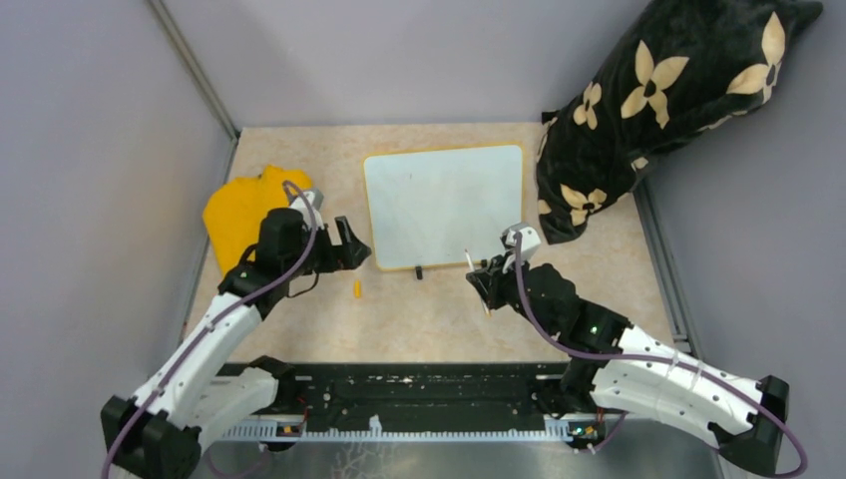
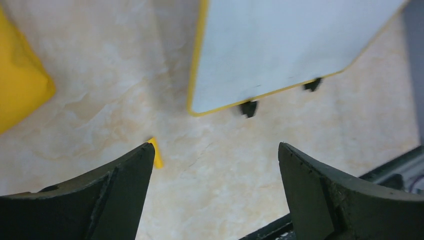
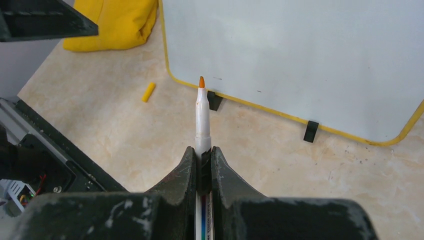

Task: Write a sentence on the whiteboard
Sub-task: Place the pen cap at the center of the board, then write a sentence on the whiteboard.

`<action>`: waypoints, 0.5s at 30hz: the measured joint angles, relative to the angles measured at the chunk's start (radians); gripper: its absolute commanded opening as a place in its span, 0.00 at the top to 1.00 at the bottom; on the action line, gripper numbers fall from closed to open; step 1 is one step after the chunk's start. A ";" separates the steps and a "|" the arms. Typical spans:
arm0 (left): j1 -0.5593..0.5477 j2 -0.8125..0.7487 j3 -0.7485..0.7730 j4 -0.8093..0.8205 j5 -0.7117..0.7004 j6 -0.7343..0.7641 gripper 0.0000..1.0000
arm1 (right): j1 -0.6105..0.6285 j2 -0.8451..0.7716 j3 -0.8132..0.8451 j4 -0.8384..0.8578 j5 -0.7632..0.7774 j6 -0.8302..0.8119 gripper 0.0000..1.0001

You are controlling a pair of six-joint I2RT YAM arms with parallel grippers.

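The whiteboard (image 1: 444, 205) lies flat mid-table, white with a thin yellow frame and two black feet at its near edge. Its face (image 3: 300, 55) is blank, and no sentence shows on it. My right gripper (image 3: 202, 150) is shut on a white marker (image 3: 202, 120). The marker's orange tip points at the board from just short of the frame. My left gripper (image 2: 215, 150) hangs wide open above the table, left of the board (image 2: 280, 45), with nothing between its jaws. A small orange cap (image 2: 157, 154) lies on the table beside its left fingertip.
A yellow cloth (image 1: 244, 210) lies bunched at the table's left side, behind the left arm. A black pillow with cream flowers (image 1: 658, 110) leans at the back right, near the board's right edge. Grey walls close in the table.
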 measured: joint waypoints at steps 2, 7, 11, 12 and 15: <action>0.000 -0.085 0.000 0.063 0.060 0.021 0.01 | 0.000 -0.010 0.000 0.005 -0.013 -0.010 1.00; 0.000 -0.200 -0.032 0.320 0.196 0.030 0.01 | 0.000 -0.019 0.002 0.032 -0.065 -0.034 1.00; 0.000 -0.183 -0.111 0.573 0.261 -0.032 0.01 | 0.000 -0.013 0.008 0.056 -0.121 -0.045 1.00; 0.000 -0.157 -0.132 0.633 0.277 -0.052 0.01 | 0.000 -0.008 0.011 0.068 -0.136 -0.048 1.00; 0.000 -0.060 -0.174 0.763 0.307 -0.132 0.01 | 0.000 0.013 0.017 0.094 -0.175 -0.052 1.00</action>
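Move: The pen in the right gripper stands some 21 cm to the left hand's right, 8 cm nearer the base and 5 cm above it. The pen cap lies almost under the left hand, about 14 cm down, 1 cm back and 1 cm left; the whiteboard's centre is roughly 15 cm ahead, 16 cm right and 14 cm below. From the right hand the whiteboard's centre lies 23 cm ahead, 5 cm left, 19 cm down; the cap 7 cm ahead, 22 cm left, equally low. Bring the empty left gripper, still wide open, up about 12 cm from above the cap while swinging it some 7 cm right towards the pen, then let it sink about 2 cm and edge forward; tip the fingers up nearly 30 degrees and roll the hand's right side up. Keep the right gripper shut on the pen and carry it about 3 cm left and slightly up, towards the left hand, turning counter-clockwise some 10 degrees. ##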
